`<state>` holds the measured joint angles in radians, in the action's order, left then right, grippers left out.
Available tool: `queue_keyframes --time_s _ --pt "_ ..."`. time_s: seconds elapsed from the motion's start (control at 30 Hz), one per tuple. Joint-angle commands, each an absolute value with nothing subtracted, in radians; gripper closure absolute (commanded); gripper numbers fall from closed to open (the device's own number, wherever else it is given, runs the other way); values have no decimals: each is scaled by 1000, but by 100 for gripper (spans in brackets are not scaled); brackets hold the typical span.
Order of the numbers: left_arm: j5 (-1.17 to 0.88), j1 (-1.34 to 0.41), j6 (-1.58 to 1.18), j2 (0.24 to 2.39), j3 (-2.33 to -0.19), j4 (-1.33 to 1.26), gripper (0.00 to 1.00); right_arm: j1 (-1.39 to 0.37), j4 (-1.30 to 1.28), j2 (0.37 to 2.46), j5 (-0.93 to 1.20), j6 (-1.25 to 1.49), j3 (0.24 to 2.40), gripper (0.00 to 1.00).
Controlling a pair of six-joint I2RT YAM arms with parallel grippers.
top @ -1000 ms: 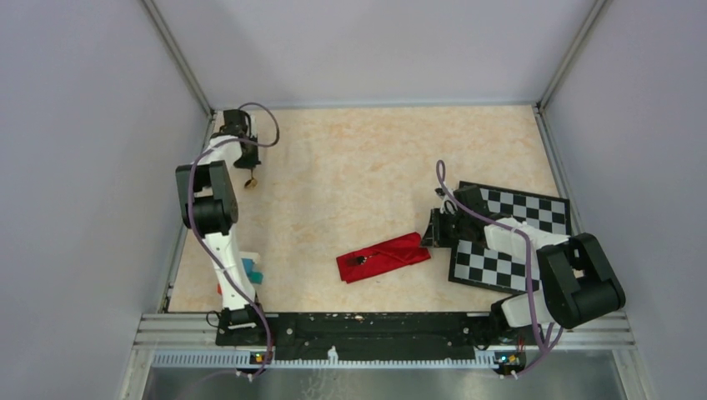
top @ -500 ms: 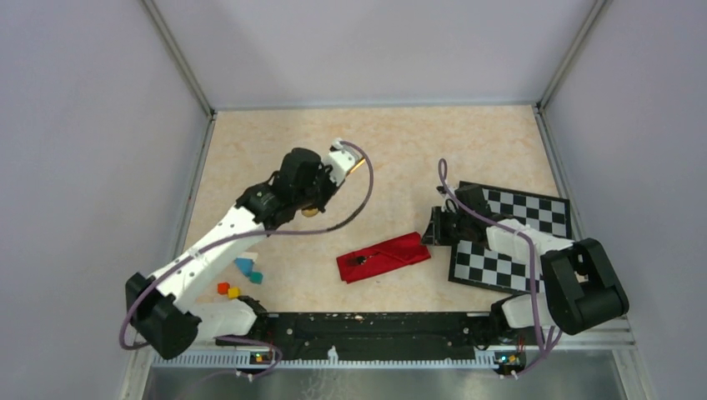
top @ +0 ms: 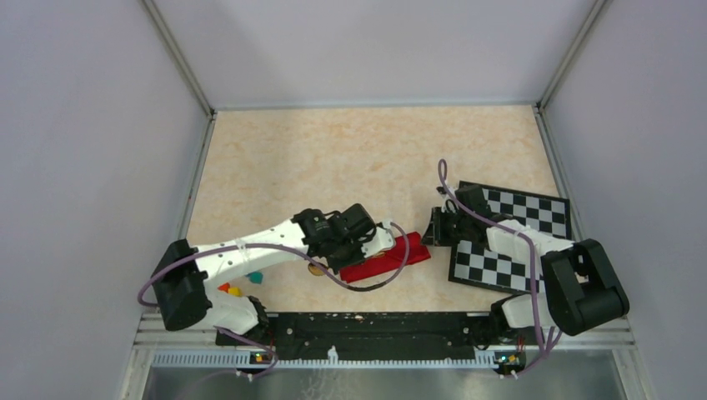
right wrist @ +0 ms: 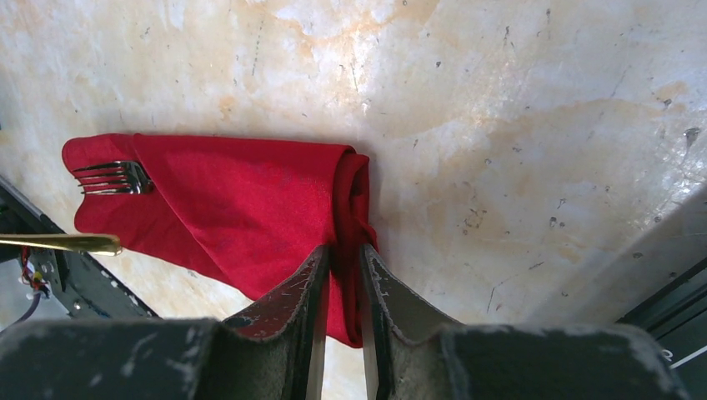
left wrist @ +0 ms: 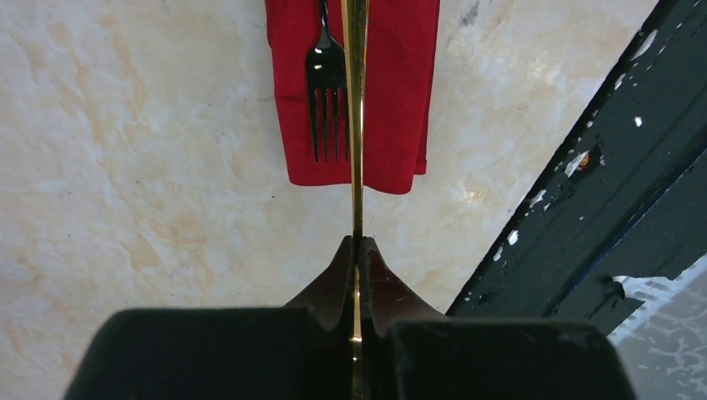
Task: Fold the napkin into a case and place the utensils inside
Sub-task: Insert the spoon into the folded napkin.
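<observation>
The red napkin [top: 392, 257] lies folded into a narrow strip near the table's front. A black fork [left wrist: 328, 100] rests on its left end, tines showing [right wrist: 112, 177], and its handle runs under a diagonal fold. My left gripper [left wrist: 357, 242] hangs just short of that end, shut on a thin gold utensil [left wrist: 356, 125]. Seen edge-on, the utensil reaches forward over the cloth beside the fork, and its tip [right wrist: 67, 242] shows in the right wrist view. My right gripper [top: 431, 237] is slightly open just over the bunched right end of the napkin [right wrist: 242, 200], with no cloth pinched between the jaws.
A black-and-white chequered mat [top: 534, 208] lies under my right arm. Small coloured blocks [top: 233, 290] sit by the left arm's base. The black front rail [top: 375, 321] runs close along the napkin's near side [left wrist: 584, 208]. Walls enclose the table.
My left arm has swung from the far left corner across the table and down to the napkin's left end, carrying the gold utensil. The right gripper has stayed over the napkin's right end.
</observation>
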<state>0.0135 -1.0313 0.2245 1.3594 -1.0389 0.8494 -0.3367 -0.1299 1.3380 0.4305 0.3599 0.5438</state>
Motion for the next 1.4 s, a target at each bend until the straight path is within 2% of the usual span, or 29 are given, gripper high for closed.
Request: queue_keyframes --time_s 0.0,0.47,0.77,1.37 --pt "11 -1049 210 1410 -1080 902 100 -328 -101 1305 438 345 537 80" --pt "36 -1052 222 1570 -1128 828 100 -329 -95 1295 448 346 531 80" --pt "48 -1043 198 1551 -1110 719 100 -328 -91 1285 453 347 528 81" --pt "-59 -1065 180 1629 -1166 632 100 -328 -92 1310 450 347 531 81"
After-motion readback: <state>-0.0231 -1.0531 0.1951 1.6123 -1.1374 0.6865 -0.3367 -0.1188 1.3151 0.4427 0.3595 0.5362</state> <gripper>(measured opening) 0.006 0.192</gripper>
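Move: The left hand, gripping the gold spoon near its bowl with the handle pointing right, has the mouth of the napkin's pocket about 10 cm to its right, 3 cm ahead and some 8 cm below. The napkin's open left end is only about 2 cm right, and the fork tines are about 6 cm right and 2 cm ahead, both at that same depth. From the right hand, the pocket mouth is about 10 cm left, 4 cm back and slightly lower. The spoon's handle tip slides under the napkin's diagonal fold, beside the fork, while the left fingers keep their pinch near the bowl. The left hand first sinks about 4 cm, dipping the handle tip some 8 degrees, then levels the spoon out as it travels about 5 cm right and slightly forward along the napkin. ##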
